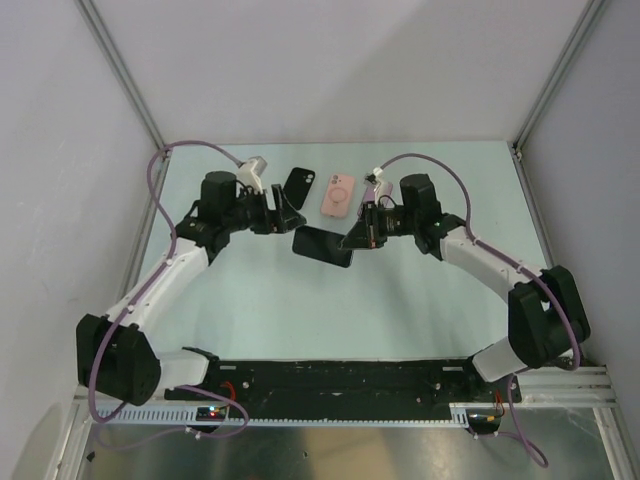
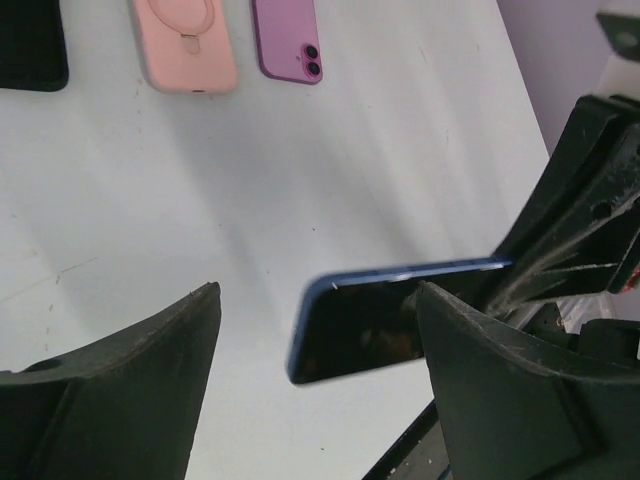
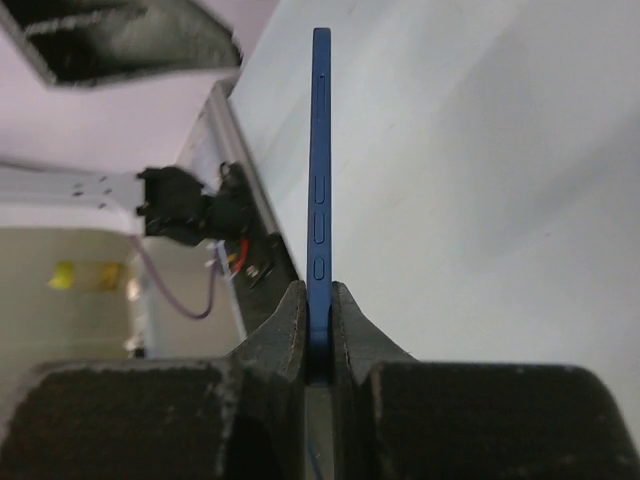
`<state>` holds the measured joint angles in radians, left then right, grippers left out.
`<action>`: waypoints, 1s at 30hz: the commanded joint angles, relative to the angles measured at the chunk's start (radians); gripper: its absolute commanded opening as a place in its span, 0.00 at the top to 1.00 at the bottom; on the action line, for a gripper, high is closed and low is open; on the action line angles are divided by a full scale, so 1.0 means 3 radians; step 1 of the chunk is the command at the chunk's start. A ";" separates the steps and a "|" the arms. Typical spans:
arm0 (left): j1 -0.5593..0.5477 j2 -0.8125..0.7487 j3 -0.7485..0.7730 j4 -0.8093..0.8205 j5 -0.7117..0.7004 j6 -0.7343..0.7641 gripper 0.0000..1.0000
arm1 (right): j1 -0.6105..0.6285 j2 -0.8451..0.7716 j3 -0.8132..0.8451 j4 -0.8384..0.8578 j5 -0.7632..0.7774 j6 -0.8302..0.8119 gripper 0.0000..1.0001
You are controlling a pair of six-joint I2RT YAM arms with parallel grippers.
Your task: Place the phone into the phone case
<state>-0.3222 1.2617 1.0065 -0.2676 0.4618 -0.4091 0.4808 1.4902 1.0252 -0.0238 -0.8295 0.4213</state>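
Note:
My right gripper is shut on one end of a blue-edged phone with a dark screen and holds it above the table. In the right wrist view the phone stands edge-on between the pads, clamped by my right gripper. My left gripper is open beside the phone's free end. In the left wrist view that end sits between the spread fingers of my left gripper, touching neither. A pink phone case with a ring on it lies flat farther back.
A black phone or case lies left of the pink case. A purple phone lies on its other side, hidden behind the right arm from above. Grey walls enclose the white table on three sides.

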 commanded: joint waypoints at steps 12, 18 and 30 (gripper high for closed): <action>0.0196 -0.0173 -0.0204 0.0586 0.1272 -0.0435 0.21 | -0.0181 0.0162 0.0122 0.1223 -0.1490 0.1068 1.00; 0.0274 -0.0414 -0.0346 0.1114 0.1629 -0.0981 0.28 | -0.0223 0.0329 0.0111 0.2529 -0.1666 0.2049 1.00; 0.0280 -0.0504 -0.0333 0.1268 0.1812 -0.1413 0.50 | -0.0395 0.1080 0.0170 0.4970 -0.1788 0.3887 1.00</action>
<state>-0.2451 1.1320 0.8970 0.0483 0.9398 -0.7677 0.3660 1.7943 1.0294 1.1805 -1.3579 1.4517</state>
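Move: The blue phone is in my right hand, gripped by one end, its middle about 6 cm to the left of that hand, level with it front to back and some 2 cm lower. From my open left hand, the phone's middle is about 6 cm to the right, 4 cm back and 3 cm below. On the table, some 20 cm below my left hand, lie the black phone, about 21 cm ahead and 3 cm left, and the pink phone, 20 cm ahead and 9 cm right. I bring my left hand up about 8 cm and back 6, slightly right, rolling its left side down some 25 degrees, so its fingers straddle the phone's free end while they close partway. My right hand keeps its pinch and lifts the phone about 7 cm, dipping back and returning forward, as it rolls the phone's left end up and swings counter-clockwise. ##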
